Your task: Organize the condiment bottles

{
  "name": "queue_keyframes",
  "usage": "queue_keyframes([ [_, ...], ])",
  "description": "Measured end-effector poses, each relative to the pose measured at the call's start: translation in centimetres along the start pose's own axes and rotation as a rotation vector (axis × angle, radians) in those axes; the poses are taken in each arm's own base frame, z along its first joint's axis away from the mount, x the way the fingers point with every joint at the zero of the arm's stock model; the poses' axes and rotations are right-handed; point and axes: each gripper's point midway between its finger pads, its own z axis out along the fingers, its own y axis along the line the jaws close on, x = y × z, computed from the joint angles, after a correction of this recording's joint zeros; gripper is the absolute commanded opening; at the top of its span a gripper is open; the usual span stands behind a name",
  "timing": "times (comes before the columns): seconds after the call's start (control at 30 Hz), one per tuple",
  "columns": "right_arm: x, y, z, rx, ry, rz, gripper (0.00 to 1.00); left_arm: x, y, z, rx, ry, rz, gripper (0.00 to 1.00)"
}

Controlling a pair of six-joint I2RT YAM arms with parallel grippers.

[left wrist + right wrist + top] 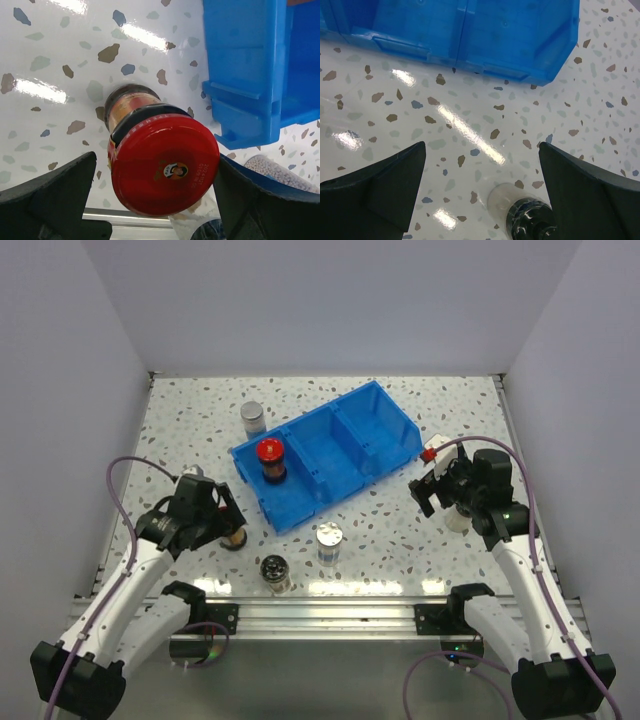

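In the left wrist view a red-capped jar [162, 167] with a dark body stands on the table between the fingers of my left gripper [156, 161]. The gripper is open; the right finger is at the cap's edge and a small gap shows on the left. From above, that gripper [226, 523] hangs over the jar [236, 539]. My right gripper [482, 147] is open above bare table, with a dark-topped jar [527, 220] low by its right finger. A second red-capped jar [270, 458] stands in the bin's left compartment.
The blue three-compartment bin [345, 428] lies diagonally mid-table, its corner [250, 75] just right of the left gripper. A silver-capped jar [253, 417] stands behind it. Another silver-capped jar [329, 543] and a black-capped jar [276, 572] stand near the front rail.
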Motion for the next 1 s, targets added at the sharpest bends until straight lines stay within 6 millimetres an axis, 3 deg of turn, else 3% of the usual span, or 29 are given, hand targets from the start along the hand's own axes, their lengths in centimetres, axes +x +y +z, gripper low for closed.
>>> queue_keyframes([
  [0.2, 0.0, 0.0, 0.0, 0.002, 0.001, 0.000, 0.99, -0.2, -0.1, 1.3, -0.026, 0.010, 0.004, 0.90],
  [0.3, 0.0, 0.0, 0.0, 0.002, 0.002, 0.000, 0.99, -0.3, -0.1, 1.8, -0.033, 0.000, 0.010, 0.77],
  [0.4, 0.0, 0.0, 0.0, 0.002, 0.002, 0.000, 0.99, -0.8, 0.0, 1.8, -0.043, -0.027, 0.014, 0.48],
  [0.43, 0.0, 0.0, 0.0, 0.002, 0.002, 0.000, 0.99, -1.0, 0.2, 1.8, -0.051, -0.036, 0.019, 0.24],
  [0.5, 0.0, 0.0, 0.0, 0.002, 0.002, 0.000, 0.99, -1.1, 0.4, 1.8, -0.059, -0.045, 0.031, 0.00],
  [0.67, 0.0, 0.0, 0.0, 0.002, 0.002, 0.000, 0.99, -1.3, 1.0, 1.4, -0.069, -0.053, 0.091, 0.00],
  [0.77, 0.0, 0.0, 0.0, 0.002, 0.002, 0.000, 0.99, -1.9, 1.0, 0.1, -0.060, -0.068, 0.151, 0.00],
  [1.0, 0.0, 0.0, 0.0, 0.002, 0.002, 0.000, 0.99, -5.8, -3.9, -4.5, 0.126, -0.160, 0.252, 0.00],
])
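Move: The red-capped jar stands between the left hand's open fingers, its middle about 2 cm ahead and 5 cm below. From that hand, the black-capped bottle is some 8 cm back and 10 cm right; the red-capped jar already in the blue box is roughly 18 cm ahead and 11 cm right. From the right hand, the jar to be gripped lies about 45 cm left, 6 cm back and 14 cm below. Left hand eases slightly forward and down, closes on the red-capped jar's top, then lifts it about 9 cm. ##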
